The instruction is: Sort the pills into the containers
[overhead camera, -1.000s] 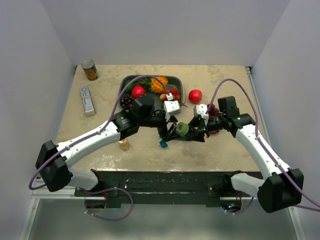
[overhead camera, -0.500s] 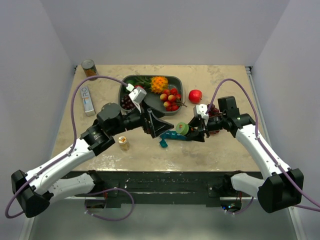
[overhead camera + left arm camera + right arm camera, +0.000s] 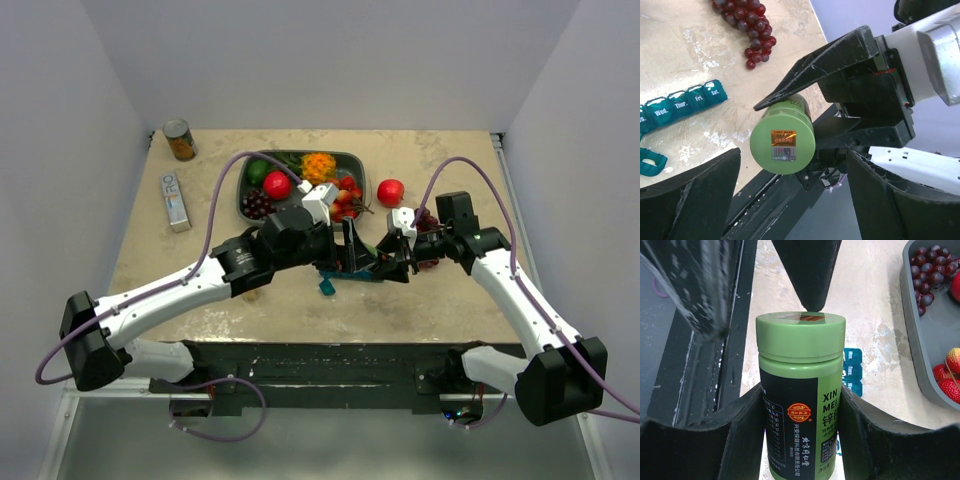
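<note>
A green pill bottle (image 3: 800, 405) with a green cap (image 3: 782, 145) lies sideways above the table, and my right gripper (image 3: 800, 440) is shut on its body. My left gripper (image 3: 795, 200) is open, one finger on each side of the cap end and neither touching it. In the top view the left gripper (image 3: 352, 255) meets the right gripper (image 3: 392, 265) at mid-table and covers the bottle. The containers (image 3: 685, 102), a teal strip marked with day names, lie on the table under the bottle (image 3: 327, 287). No loose pills show.
A grey tray (image 3: 330, 154) of fruit stands behind the grippers. A red fruit (image 3: 390, 191) and dark grapes (image 3: 747, 25) lie to its right. A tin can (image 3: 180, 139) and a small silver box (image 3: 176, 200) are at the far left.
The left arm swung away to the left, then came back to the bottle's cap with its jaws wider apart. The right arm has kept still with the bottle.
</note>
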Controlling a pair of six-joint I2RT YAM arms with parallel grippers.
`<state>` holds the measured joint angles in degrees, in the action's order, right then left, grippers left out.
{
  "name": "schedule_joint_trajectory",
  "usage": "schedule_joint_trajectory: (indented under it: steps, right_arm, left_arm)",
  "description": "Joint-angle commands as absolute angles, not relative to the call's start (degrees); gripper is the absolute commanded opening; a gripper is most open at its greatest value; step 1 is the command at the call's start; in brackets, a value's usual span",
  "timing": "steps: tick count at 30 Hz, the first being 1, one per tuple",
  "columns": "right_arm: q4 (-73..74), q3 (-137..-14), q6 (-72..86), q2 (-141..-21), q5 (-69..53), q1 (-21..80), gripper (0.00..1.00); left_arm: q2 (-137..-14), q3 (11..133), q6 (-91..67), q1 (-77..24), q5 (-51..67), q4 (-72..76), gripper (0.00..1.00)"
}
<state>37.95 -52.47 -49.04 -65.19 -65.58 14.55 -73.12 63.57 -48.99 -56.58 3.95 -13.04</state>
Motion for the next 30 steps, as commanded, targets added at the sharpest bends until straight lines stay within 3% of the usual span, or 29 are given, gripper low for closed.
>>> schedule_joint_trajectory:
  steps: [1,7,14,17,19,21,24,27,30]
  right_arm:
    - [35.95,-53.35,-48.43,-63.98,-67.59,14.24,0.00]
    - [35.95,-53.26,-48.43,-63.90,-67.59,14.33,0.00]
    - [35.95,-53.26,-48.34,-63.98,-67.67,14.33,0.00]
    - [36.04,-53.26,-48.51,-63.81,-67.85,14.24,0.00]
    - [36.56,-53.35,-49.04,-63.81,-68.20,14.33,0.00]
    - [37.09,-53.44,-49.65,-63.81,-68.64,14.33,0.00]
    - [37.97,-53.44,-50.97,-63.81,-68.99,14.24,0.00]
    - [38.76,-53.53,-51.94,-63.81,-68.91,14.24,0.00]
    - [38.85,-53.53,-52.21,-63.81,-68.47,14.33,0.00]
  left_arm:
    - [-74.44,66.79,-49.84,-57.22,1.23,-13.45,0.87]
    - [-76.02,67.32,-47.47,-57.30,1.05,-12.75,0.77]
    - [-76.99,67.06,-39.66,-57.22,4.12,-11.69,0.40]
    - [-77.17,65.83,-23.02,-56.87,12.89,-10.20,0.30]
    - [-77.43,64.43,-14.20,-54.59,28.94,-8.97,0.21]
    - [-79.09,65.99,-0.40,-53.36,39.31,-12.98,0.20]
    - [-82.17,69.68,22.36,-53.18,40.35,-26.34,0.22]
    - [-85.25,72.77,32.78,-52.39,33.52,-31.90,0.31]
    - [-84.47,73.13,26.83,-50.10,32.96,-25.77,0.52]
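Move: Just beyond the wide-open left fingers is the green bottle's cap, about 1 cm ahead, 1 cm right and 2 cm below the hand. From the right hand, which holds the bottle, the cap sits about 4 cm left and 2 cm up, level fore and aft. From the left hand, the teal pill box lies some 9 cm ahead, 1 cm left, its open lid 5 cm ahead, 8 cm left, the loose grapes 16 cm ahead, 18 cm right, all roughly 21 cm down. Easing down about 1.5 cm and slightly forward and right onto the cap, the left hand closes its fingers around the rim. Then, keeping that pinch, it rolls some 60 degrees clockwise as seen looking along its fingers, sinking another 2 cm as it twists. The right hand keeps hold of the bottle, giving about 1 cm down and back late in the twist. ##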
